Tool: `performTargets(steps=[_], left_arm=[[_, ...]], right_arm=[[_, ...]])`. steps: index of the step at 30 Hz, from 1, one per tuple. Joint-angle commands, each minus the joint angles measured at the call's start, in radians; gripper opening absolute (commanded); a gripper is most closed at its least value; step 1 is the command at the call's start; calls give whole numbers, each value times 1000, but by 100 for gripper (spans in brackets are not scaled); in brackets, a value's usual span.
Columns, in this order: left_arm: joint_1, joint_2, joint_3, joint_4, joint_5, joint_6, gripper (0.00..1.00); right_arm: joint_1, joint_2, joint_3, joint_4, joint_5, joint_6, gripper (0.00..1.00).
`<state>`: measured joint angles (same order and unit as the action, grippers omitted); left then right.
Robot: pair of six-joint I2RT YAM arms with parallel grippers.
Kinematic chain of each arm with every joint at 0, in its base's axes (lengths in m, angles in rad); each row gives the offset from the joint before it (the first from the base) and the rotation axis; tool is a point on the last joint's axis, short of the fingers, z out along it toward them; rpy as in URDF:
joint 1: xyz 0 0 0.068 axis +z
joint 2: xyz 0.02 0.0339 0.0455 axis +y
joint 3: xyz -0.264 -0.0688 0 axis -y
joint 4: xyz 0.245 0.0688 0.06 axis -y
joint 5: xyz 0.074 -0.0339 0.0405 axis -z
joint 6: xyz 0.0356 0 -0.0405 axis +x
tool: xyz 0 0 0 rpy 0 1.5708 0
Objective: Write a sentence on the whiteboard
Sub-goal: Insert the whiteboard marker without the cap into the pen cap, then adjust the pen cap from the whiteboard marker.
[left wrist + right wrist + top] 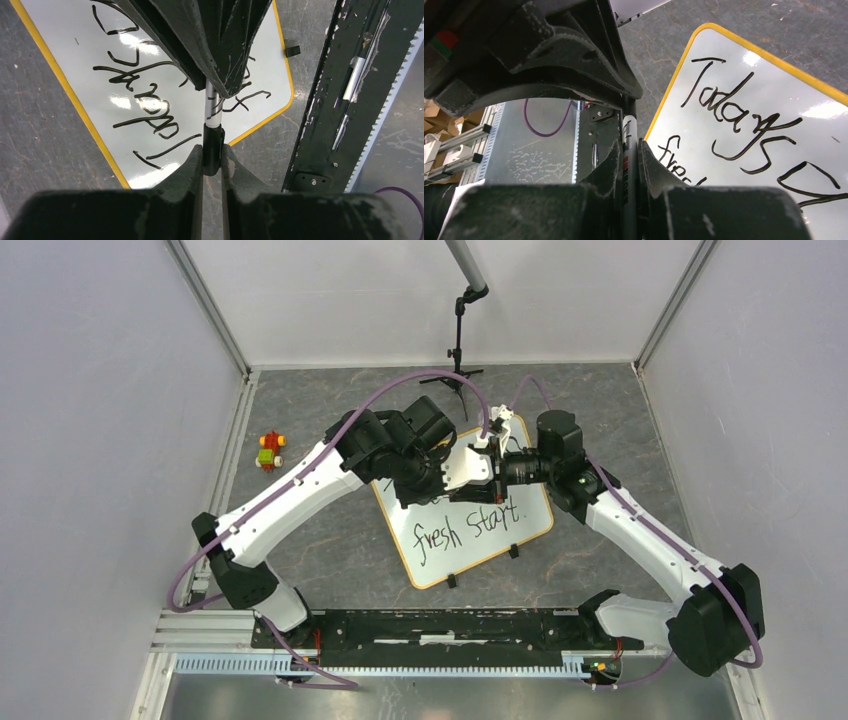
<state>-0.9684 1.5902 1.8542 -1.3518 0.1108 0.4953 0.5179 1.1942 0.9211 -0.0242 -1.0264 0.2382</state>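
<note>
The whiteboard lies tilted on the grey table, yellow-rimmed, with the sentence in black script; "fresh start" reads on its lower line. Both grippers meet tip to tip above the board's upper half. My left gripper is shut on the black cap of a marker, and the white barrel runs straight from that cap into the right gripper's fingers. My right gripper is shut on the marker barrel. "Today" shows on the whiteboard beside it. No gap shows between cap and barrel.
A small red, yellow and green toy lies at the far left of the table. A black stand rises behind the board. The black mounting rail runs along the near edge. Grey walls close in both sides.
</note>
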Motion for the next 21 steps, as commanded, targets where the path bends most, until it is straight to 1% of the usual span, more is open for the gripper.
performTargets(steps=[1, 3, 5, 7, 8, 9, 10, 12, 14, 17, 18, 20, 21], left_arm=[[11, -77, 39, 97, 39, -7, 27], [63, -116, 30, 90, 93, -24, 37], [158, -145, 32, 86, 188, -53, 45], [283, -169, 27, 94, 331, -83, 56], [366, -182, 14, 103, 410, -99, 61], [416, -195, -1, 114, 474, -114, 66], [464, -212, -26, 139, 534, -126, 67], [522, -250, -96, 198, 624, -189, 72], [557, -276, -172, 261, 714, -270, 79], [567, -269, -253, 334, 876, -412, 80], [567, -263, -289, 374, 934, -475, 78], [567, -270, -378, 494, 1022, -629, 75], [568, -282, -426, 592, 1048, -724, 75]], right_arm=[[-30, 1, 63, -4, -2, -31, 0], [-58, 0, 64, 17, -17, -2, 0], [-74, -2, 69, 57, -35, 18, 0], [-78, -4, 81, 61, -40, 23, 0], [-79, -2, 89, 67, -45, 26, 0], [-79, -4, 93, 80, -48, 33, 0], [-81, -5, 94, 97, -53, 44, 0], [-81, -13, 93, 139, -78, 59, 0], [-81, -17, 101, 155, -99, 46, 0], [-80, -16, 125, 128, -106, -3, 0], [-78, -14, 131, 127, -109, -5, 0], [-76, -17, 144, 122, -106, -14, 0], [-75, -19, 148, 120, -111, -19, 0]])
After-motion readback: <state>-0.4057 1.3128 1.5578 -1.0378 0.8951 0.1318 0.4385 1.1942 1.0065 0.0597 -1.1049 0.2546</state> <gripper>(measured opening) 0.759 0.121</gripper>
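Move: The pen cap, already on the marker, sits between the left fingers. It lies about 6 cm left of the right hand, level in depth and 1 cm lower; the marker's body starts some 6 cm to the left hand's right, at nearly the same depth and height. Counted from the left hand, the whiteboard's middle is roughly 6 cm right, 1 cm ahead and 24 cm below, and its nearest clip 4 cm right, 14 cm back, just as low. The capped marker stays pinched in the right fingers and is carried up about 5 cm and a little forward. The left fingers open wide and let go of the cap, moving up, left and forward before partly swinging back rightward and back, for some 6 cm of net rise; the wrist tilts over 40 degrees, so its fingers point mostly to the right. ##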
